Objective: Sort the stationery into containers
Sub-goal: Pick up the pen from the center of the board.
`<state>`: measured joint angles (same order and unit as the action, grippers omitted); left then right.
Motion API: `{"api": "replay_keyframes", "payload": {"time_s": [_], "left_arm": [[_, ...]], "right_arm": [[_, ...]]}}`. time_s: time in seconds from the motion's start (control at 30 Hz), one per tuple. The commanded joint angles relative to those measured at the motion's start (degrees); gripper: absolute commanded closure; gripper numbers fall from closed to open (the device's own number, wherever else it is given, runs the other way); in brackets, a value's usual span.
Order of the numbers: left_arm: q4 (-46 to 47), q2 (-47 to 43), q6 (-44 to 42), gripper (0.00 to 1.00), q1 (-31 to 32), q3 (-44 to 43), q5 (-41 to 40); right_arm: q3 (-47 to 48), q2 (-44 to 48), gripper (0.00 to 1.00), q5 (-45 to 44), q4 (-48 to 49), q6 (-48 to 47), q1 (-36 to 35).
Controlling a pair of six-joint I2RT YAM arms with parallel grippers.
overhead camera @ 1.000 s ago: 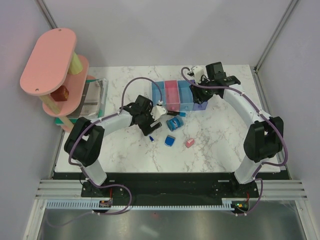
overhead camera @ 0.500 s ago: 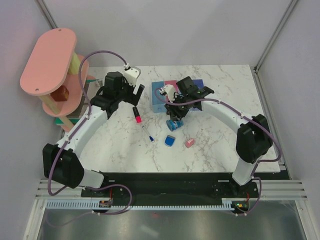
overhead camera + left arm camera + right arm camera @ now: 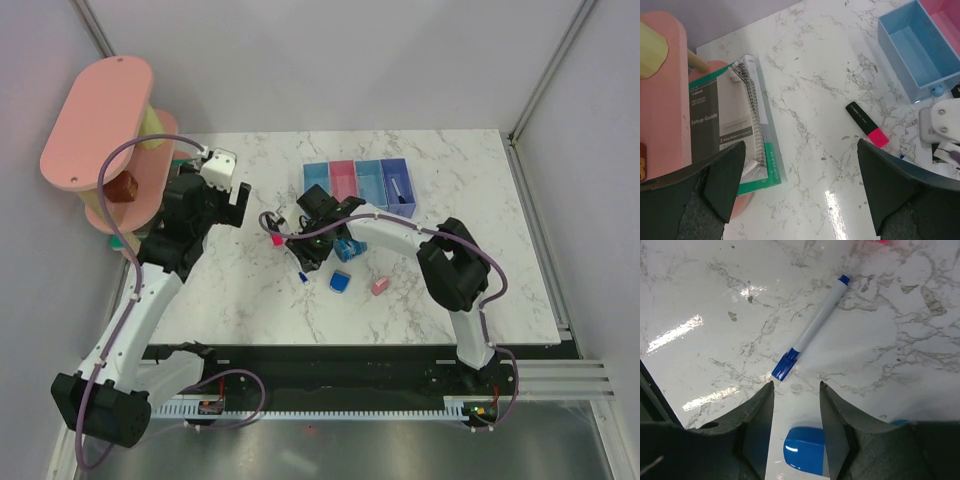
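Observation:
The four joined bins (image 3: 355, 183) stand at the back centre; a dark marker lies in the purple-blue one (image 3: 397, 190). A black marker with a pink cap (image 3: 272, 233) (image 3: 867, 125) lies on the table. My left gripper (image 3: 232, 207) (image 3: 801, 150) is wide open and empty, above the table left of that marker. My right gripper (image 3: 305, 252) (image 3: 796, 385) is open and empty, low over the table by the thin white pen with a blue cap (image 3: 300, 274) (image 3: 812, 327). The blue wedge block (image 3: 340, 282) (image 3: 802, 450) shows below its fingers. The blue roll (image 3: 347, 248) and pink eraser (image 3: 380, 286) lie nearby.
The pink tiered shelf tower (image 3: 100, 130) stands at the back left. A spiral booklet in a green clip file (image 3: 735, 120) lies at its foot. The light blue end bin (image 3: 917, 55) looks empty in the left wrist view.
My left arm has drawn back to the left, away from the table's middle. My right gripper has swung from the bins leftward and down over the thin pen.

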<state>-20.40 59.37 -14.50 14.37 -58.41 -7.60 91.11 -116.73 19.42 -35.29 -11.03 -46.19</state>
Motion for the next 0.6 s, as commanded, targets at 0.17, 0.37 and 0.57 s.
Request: {"api": "replay_keyframes", "payload": {"time_s": [0.17,0.37,0.57], "left_arm": [[-2.1,6.3,2.2,0.00,0.0,1.6,-1.7],[-7.6,23.1,8.5,0.02,-0.1,-7.7,-3.4],[-8.0,32.1,11.4,0.02,-0.2,-12.1,-1.9]], "right_arm": [[4.2,-5.4,0.50,-3.1,1.0,2.2,-2.7],[4.9,-6.3,0.49,-5.0,0.0,1.4,-4.3],[5.5,-7.4,0.49,-7.1,-0.7,0.7,-6.0]]}}
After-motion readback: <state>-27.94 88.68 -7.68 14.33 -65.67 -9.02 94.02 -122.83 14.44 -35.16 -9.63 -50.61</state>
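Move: From the right hand, the pen's middle lies about 4 cm ahead, 4 cm left and 6 cm below, its blue cap nearest. The blue block is about level and 6 cm right, the blue roll 8 cm ahead and 9 cm right, the pink-black highlighter 13 cm ahead and 7 cm left. From the left hand, the highlighter is 7 cm ahead, 10 cm right and 26 cm below; the pen 2 cm back, 14 cm right. Right hand, half-open, sinks 4 cm and leftward towards the pen's cap; open left hand drops 15 cm, tipping down. ##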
